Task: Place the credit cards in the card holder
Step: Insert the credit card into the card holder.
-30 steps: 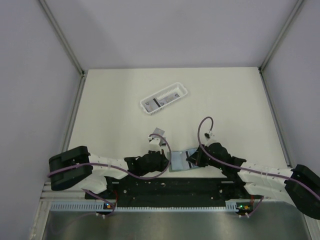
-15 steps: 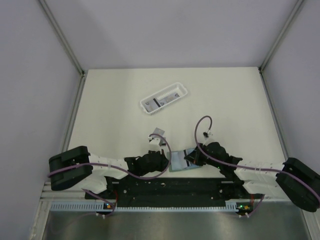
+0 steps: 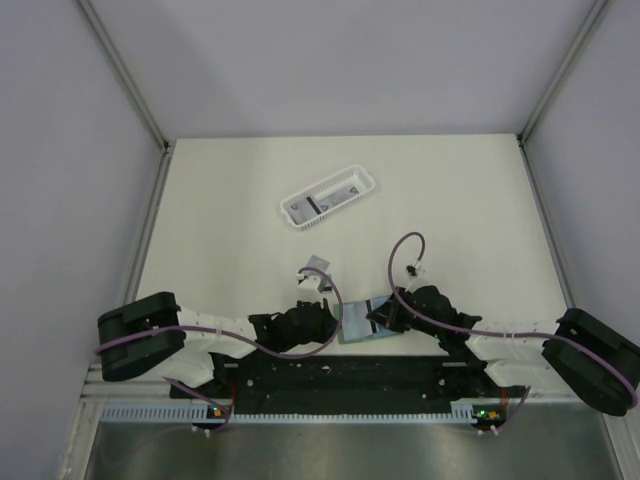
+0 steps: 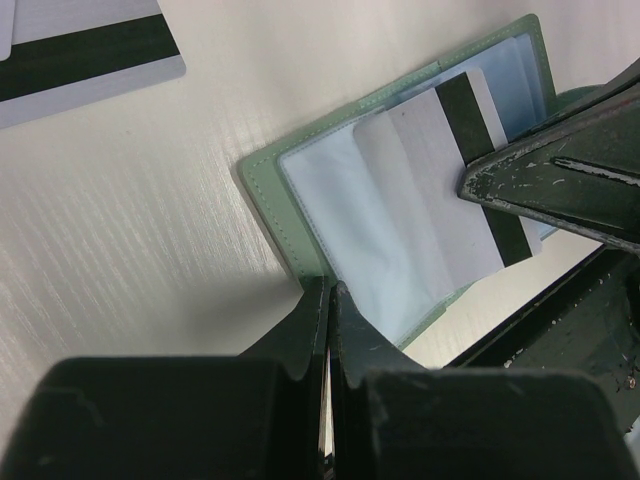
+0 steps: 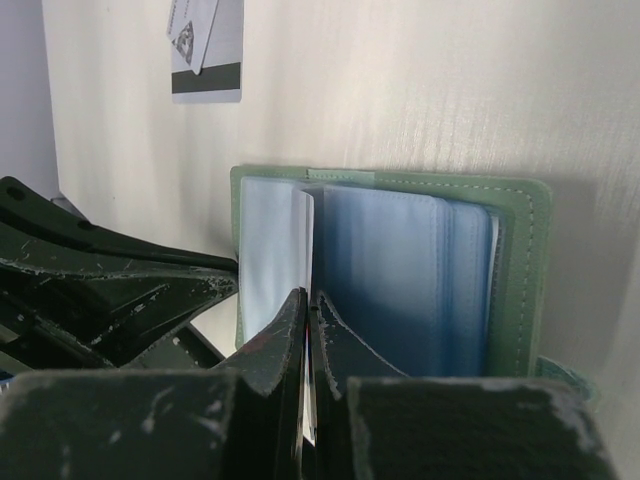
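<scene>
The sage-green card holder [image 3: 357, 322] lies open near the table's front edge, between both grippers, its pale bluish sleeves [image 4: 360, 230] showing. My left gripper [image 4: 330, 288] is shut on the holder's left edge. My right gripper [image 5: 308, 295] is shut on a light-grey credit card [image 4: 430, 170] with a black stripe. That card sits partly inside a sleeve and shows edge-on [image 5: 309, 225] in the right wrist view. A second credit card [image 3: 318, 265] lies flat on the table just beyond the left gripper [image 3: 335, 325].
A white slotted basket [image 3: 345, 185] stands at mid-table with another striped card [image 3: 310, 207] inside. The black rail carrying both arm bases [image 3: 330, 375] runs along the near edge. Grey walls enclose the table on three sides.
My right arm has shifted a little to the left, carrying the card further over the holder. The left arm and the holder have stayed put.
</scene>
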Available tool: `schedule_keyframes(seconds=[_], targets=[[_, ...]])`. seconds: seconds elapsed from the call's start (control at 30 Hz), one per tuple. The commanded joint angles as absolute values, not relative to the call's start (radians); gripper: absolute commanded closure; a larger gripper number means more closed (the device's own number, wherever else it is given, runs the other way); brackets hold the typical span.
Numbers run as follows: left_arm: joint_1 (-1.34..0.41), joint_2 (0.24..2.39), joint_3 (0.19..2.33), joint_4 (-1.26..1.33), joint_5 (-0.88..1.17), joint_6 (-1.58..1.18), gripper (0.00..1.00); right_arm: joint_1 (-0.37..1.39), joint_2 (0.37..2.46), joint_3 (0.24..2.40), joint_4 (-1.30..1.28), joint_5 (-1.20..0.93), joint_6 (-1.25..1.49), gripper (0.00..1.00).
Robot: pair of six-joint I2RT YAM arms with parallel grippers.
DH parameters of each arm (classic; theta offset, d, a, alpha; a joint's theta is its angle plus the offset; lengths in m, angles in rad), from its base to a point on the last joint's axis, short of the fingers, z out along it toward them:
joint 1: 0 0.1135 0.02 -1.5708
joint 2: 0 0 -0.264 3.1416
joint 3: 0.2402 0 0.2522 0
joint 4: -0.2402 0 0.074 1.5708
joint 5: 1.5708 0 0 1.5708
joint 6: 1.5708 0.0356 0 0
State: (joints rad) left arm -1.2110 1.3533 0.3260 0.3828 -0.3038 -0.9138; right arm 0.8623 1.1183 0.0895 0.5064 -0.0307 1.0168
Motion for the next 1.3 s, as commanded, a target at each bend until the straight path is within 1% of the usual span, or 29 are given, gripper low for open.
schedule_keyframes(seconds=[0.0,0.23,0.4,0.53,0.6,0.7,1.0,1.27], targets=[[-1.213,1.393,0.324,0.319,-0.261,-0.899,1.00,0.905,1.155,0.077,0.476,-0.032,1.029,1.00],[-1.213,1.384,0.322,0.318,-0.259,-0.896,1.00,0.963,1.239,0.090,0.543,-0.015,1.072,1.00],[-1.213,1.373,0.316,0.318,-0.261,-0.896,1.00,0.996,1.276,0.126,0.535,-0.005,1.083,0.99],[-1.213,1.368,0.316,0.321,-0.261,-0.900,1.00,0.997,1.229,0.153,0.454,0.020,1.065,0.79],[-1.212,1.368,0.318,0.322,-0.261,-0.900,1.00,0.999,1.186,0.167,0.388,0.035,1.048,0.72],[-1.213,1.370,0.316,0.328,-0.261,-0.902,1.00,0.999,1.125,0.186,0.292,0.054,1.028,0.66],[-1.213,1.376,0.311,0.336,-0.256,-0.904,1.00,1.000,1.089,0.238,0.163,0.064,0.997,0.63],[-1.213,1.373,0.308,0.337,-0.255,-0.905,1.00,1.012,1.072,0.278,0.065,0.100,0.983,0.62]])
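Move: The right hand holds the card by its stripe end, already partly in the holder's left page; that pocket's middle lies about 5 cm to its left, 1 cm back and 1 cm lower. The right page's middle is some 4 cm to its right, level with it front to back and 1 cm lower; the loose cards lie roughly 15 cm left and 10 cm ahead, 2 cm lower. For the left hand, shut at the holder's left edge, the pocket's middle is 4 cm right, 1 cm ahead, 1 cm lower. Still pinching the card, the right hand pushes it left into the left page's pocket, about 2 cm, easing back and slightly down as it goes. Then the fingers open a bit over a third, letting go of the card, and the hand draws back about 1 cm and a little to the right, rolling some 10 degrees so its left side drops. The left hand's shut tips stay at the holder's left edge, bracing it. ##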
